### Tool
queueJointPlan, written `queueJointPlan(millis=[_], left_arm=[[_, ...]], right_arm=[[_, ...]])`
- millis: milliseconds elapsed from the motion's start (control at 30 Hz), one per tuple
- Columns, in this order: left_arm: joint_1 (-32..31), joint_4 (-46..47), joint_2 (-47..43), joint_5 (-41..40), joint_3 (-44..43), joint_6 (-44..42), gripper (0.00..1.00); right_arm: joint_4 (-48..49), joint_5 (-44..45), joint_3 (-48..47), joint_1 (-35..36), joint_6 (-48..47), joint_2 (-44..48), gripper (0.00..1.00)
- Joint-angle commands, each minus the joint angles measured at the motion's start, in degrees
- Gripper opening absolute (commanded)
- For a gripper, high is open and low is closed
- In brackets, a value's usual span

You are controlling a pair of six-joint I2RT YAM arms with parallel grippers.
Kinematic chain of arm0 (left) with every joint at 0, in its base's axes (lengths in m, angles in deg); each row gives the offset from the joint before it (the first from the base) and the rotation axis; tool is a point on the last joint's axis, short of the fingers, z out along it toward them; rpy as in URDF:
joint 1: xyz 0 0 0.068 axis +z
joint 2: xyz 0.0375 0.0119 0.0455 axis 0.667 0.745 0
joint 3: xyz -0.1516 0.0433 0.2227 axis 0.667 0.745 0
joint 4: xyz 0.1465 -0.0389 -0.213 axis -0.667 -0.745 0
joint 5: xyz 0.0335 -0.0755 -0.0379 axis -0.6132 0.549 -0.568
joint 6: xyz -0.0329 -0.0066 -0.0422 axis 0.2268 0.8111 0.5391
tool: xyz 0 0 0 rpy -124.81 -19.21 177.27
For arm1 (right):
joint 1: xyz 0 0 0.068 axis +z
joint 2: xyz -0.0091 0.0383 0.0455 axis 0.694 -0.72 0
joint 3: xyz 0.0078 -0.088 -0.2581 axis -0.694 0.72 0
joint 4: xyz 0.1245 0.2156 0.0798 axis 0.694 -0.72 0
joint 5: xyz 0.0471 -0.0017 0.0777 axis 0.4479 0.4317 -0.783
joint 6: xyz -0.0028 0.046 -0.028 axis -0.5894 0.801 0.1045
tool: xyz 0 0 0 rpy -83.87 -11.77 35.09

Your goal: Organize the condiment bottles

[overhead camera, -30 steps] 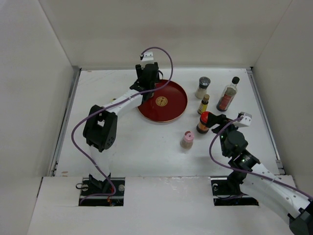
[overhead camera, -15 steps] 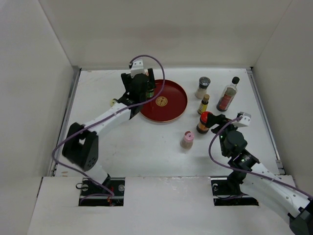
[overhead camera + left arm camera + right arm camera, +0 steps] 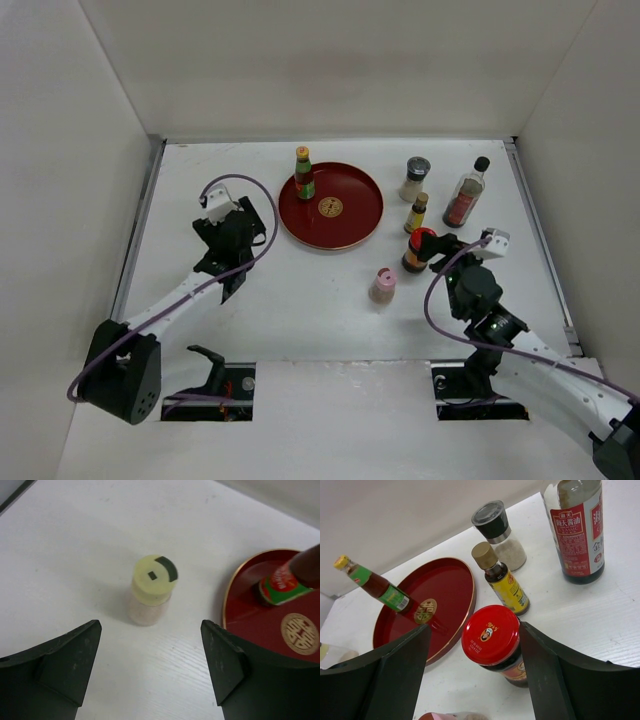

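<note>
My left gripper (image 3: 238, 225) is open and empty, low over the table left of the plate. In the left wrist view a cream-capped bottle (image 3: 150, 587) stands just ahead of its open fingers (image 3: 150, 636); the top view hides it. The green-red banded bottle (image 3: 303, 173) stands on the plate's far left part (image 3: 282, 582). My right gripper (image 3: 434, 246) is open above and short of the red-lidded dark jar (image 3: 492, 635). The pink-capped bottle (image 3: 382, 285) stands alone near the front.
The round red plate (image 3: 350, 215) lies at the back centre. The grey-lidded shaker (image 3: 415, 178), amber bottle (image 3: 416, 212) and tall clear black-capped bottle (image 3: 466, 193) stand to its right, behind the jar. White walls enclose the table on three sides.
My left gripper let go of the green-red bottle on the plate and drew back left and toward the front, ending by the cream bottle. The right arm stayed put.
</note>
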Motion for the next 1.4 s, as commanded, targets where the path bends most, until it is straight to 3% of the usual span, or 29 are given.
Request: queueJointPlan(millis=[0, 400, 667, 800, 900, 1133, 1367], left_arm=[[3.17, 1.36, 3.09, 1.61, -1.22, 2.71, 0.81], [8.27, 4.88, 19.26, 8.55, -11.67, 1.39, 0.76], [9.24, 4.53, 23.67, 6.45, -14.41, -0.01, 0.62], [8.28, 4.96, 21.66, 3.99, -12.48, -0.11, 0.44], [6.44, 5.14, 17.1, 2.41, -10.2, -0.28, 0.39], [-1.99, 3.91, 4.25, 0.03, -7.2, -1.16, 0.38], [-11.76, 5.31, 12.58, 1.7, -15.01, -1.68, 0.38]], right_arm=[[3.27, -0.11, -2.15, 0.58, -0.41, -0.92, 0.78], [4.77, -1.07, -2.67, 0.93, -0.58, -4.87, 0.81], [5.12, -1.16, -2.32, 1.11, -0.58, -4.26, 0.82], [4.68, -1.16, -2.67, 1.11, -0.76, -4.35, 0.82], [5.12, -1.08, -2.41, 1.2, -0.67, -4.43, 0.82], [5.12, -0.9, -2.59, 1.46, -0.85, -4.52, 0.81], [4.6, -0.81, -2.41, 1.46, -0.85, -4.17, 0.81]])
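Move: The yellow-capped shaker stands about 7 cm ahead of the open left hand, 2 cm to its left, its middle some 9 cm below. From that hand, the green-label sauce bottle is about 18 cm ahead, 16 cm right; the red tray's middle is some 15 cm ahead, 23 cm right and 12 cm below. From the idle right hand the shaker lies roughly 12 cm ahead, 52 cm left. Left hand reaches 7 cm forward and down, pinches the shaker's cap, lifts 9 cm, swings right towards the tray. ##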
